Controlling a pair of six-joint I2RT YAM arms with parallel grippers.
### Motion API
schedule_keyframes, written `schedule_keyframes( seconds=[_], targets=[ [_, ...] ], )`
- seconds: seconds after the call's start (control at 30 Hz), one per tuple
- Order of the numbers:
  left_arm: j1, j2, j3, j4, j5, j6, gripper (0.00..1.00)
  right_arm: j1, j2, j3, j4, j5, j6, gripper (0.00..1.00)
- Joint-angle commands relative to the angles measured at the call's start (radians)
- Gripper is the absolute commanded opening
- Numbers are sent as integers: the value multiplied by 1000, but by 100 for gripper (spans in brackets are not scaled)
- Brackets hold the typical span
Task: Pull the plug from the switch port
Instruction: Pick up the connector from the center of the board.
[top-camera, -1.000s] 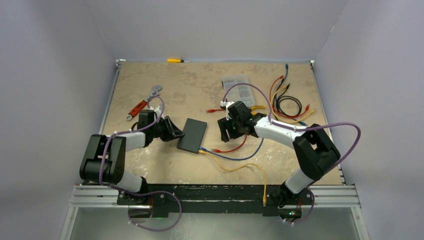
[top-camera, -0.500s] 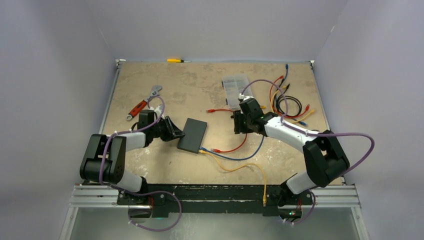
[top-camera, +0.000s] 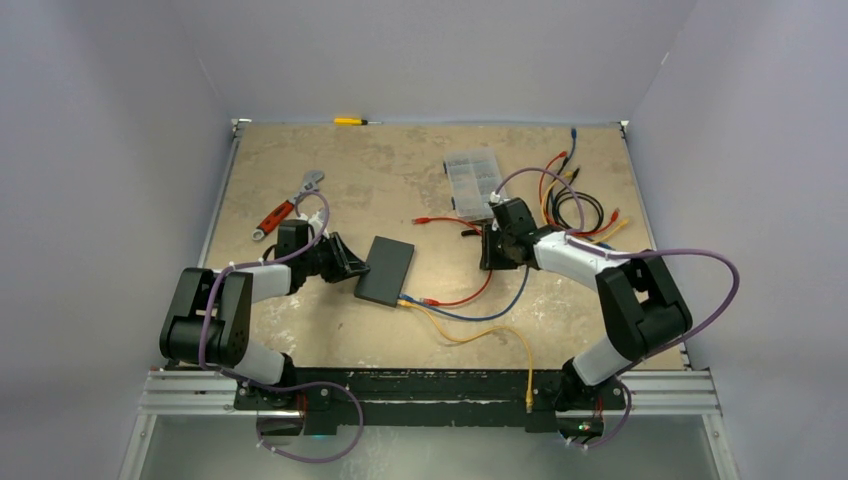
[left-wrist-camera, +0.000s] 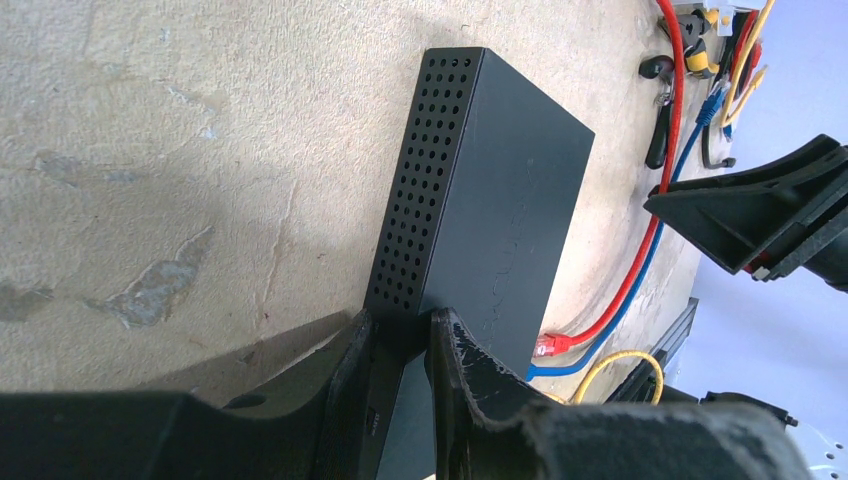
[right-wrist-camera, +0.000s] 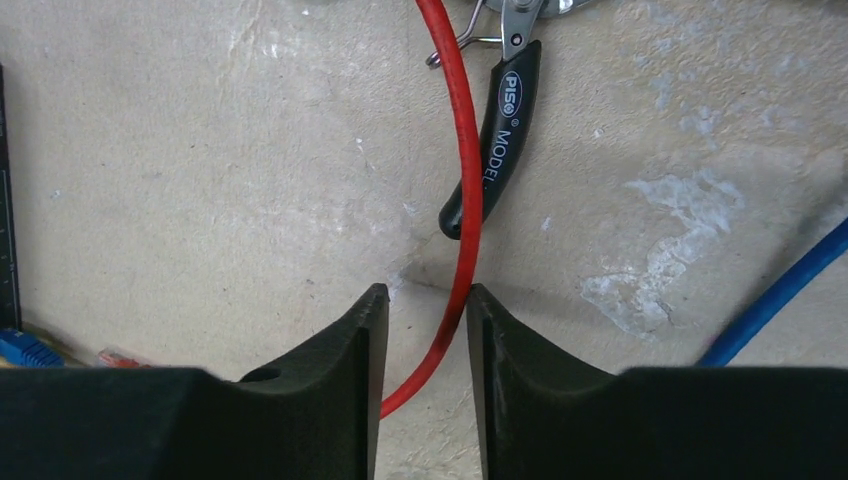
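Observation:
The switch (top-camera: 386, 270), a flat matte-black box, lies mid-table, and its perforated side shows in the left wrist view (left-wrist-camera: 510, 200). My left gripper (top-camera: 352, 268) is shut on the switch's left edge (left-wrist-camera: 400, 318). Blue and yellow cables meet its near short edge (top-camera: 403, 300). A red plug (top-camera: 430, 299) lies on the table just off that edge (left-wrist-camera: 548, 345). My right gripper (top-camera: 490, 252) hangs farther right, over the red cable (top-camera: 470, 295). Its fingers stand open with the red cable (right-wrist-camera: 462, 150) running between them (right-wrist-camera: 425, 295), against the right finger.
Black-handled pliers (right-wrist-camera: 500, 130) lie just beyond my right fingertips. A clear organiser box (top-camera: 472, 178) and a tangle of loose cables (top-camera: 575, 205) sit at the back right. A red-handled wrench (top-camera: 285, 210) lies left, a yellow screwdriver (top-camera: 350, 121) by the far wall.
My right gripper has moved right, away from the switch, along the red cable, and its jaws have narrowed. The left gripper and the switch have stayed put.

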Motion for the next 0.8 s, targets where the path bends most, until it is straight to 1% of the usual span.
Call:
schedule_keyframes(
  seconds=[0.0, 0.13, 0.23, 0.33, 0.37, 0.63, 0.77],
  targets=[
    [-8, 57, -51, -115, -138, 48, 10, -14, 24, -3, 40, -47, 0, 35],
    [-8, 60, -52, -116, -138, 50, 10, -15, 37, -3, 45, -56, 1, 21],
    [-8, 62, -50, -116, -137, 49, 10, -14, 28, 0, 44, -54, 1, 8],
    [-8, 62, -48, -116, -137, 49, 10, -15, 7, 14, 37, -52, -5, 2],
    [-8, 63, -47, -116, -137, 48, 10, -15, -2, 20, 32, -46, -7, 0],
    [-8, 60, -50, -117, -137, 47, 10, -14, -120, 71, 6, -6, -23, 0],
    [-8, 61, -49, -116, -136, 46, 10, -14, -189, 86, -2, 50, -19, 0]
  ],
)
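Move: Between the right hand's half-open fingertips and about 1 cm below them runs the red cable's middle. Its near plug lies some 10 cm left and 6 cm back of that hand, and the small pliers about 7 cm ahead and 1 cm left. The blue cable passes roughly 6 cm to its right, level with it, and the switch's middle is 17 cm left, straight across. From the left hand, already on the switch, the grasp spot on the red cable is about 20 cm to the right, neither ahead nor back. Sinking the last centimetre over the red cable, the right hand shuts its fingers and pinches the cable's middle between the tips. It then lifts about 5 cm from that low point, picking up speed and easing slightly forward near the end, while the wrist tips up some 5 degrees. The left hand stays still, keeping its hold on the switch's edge. ##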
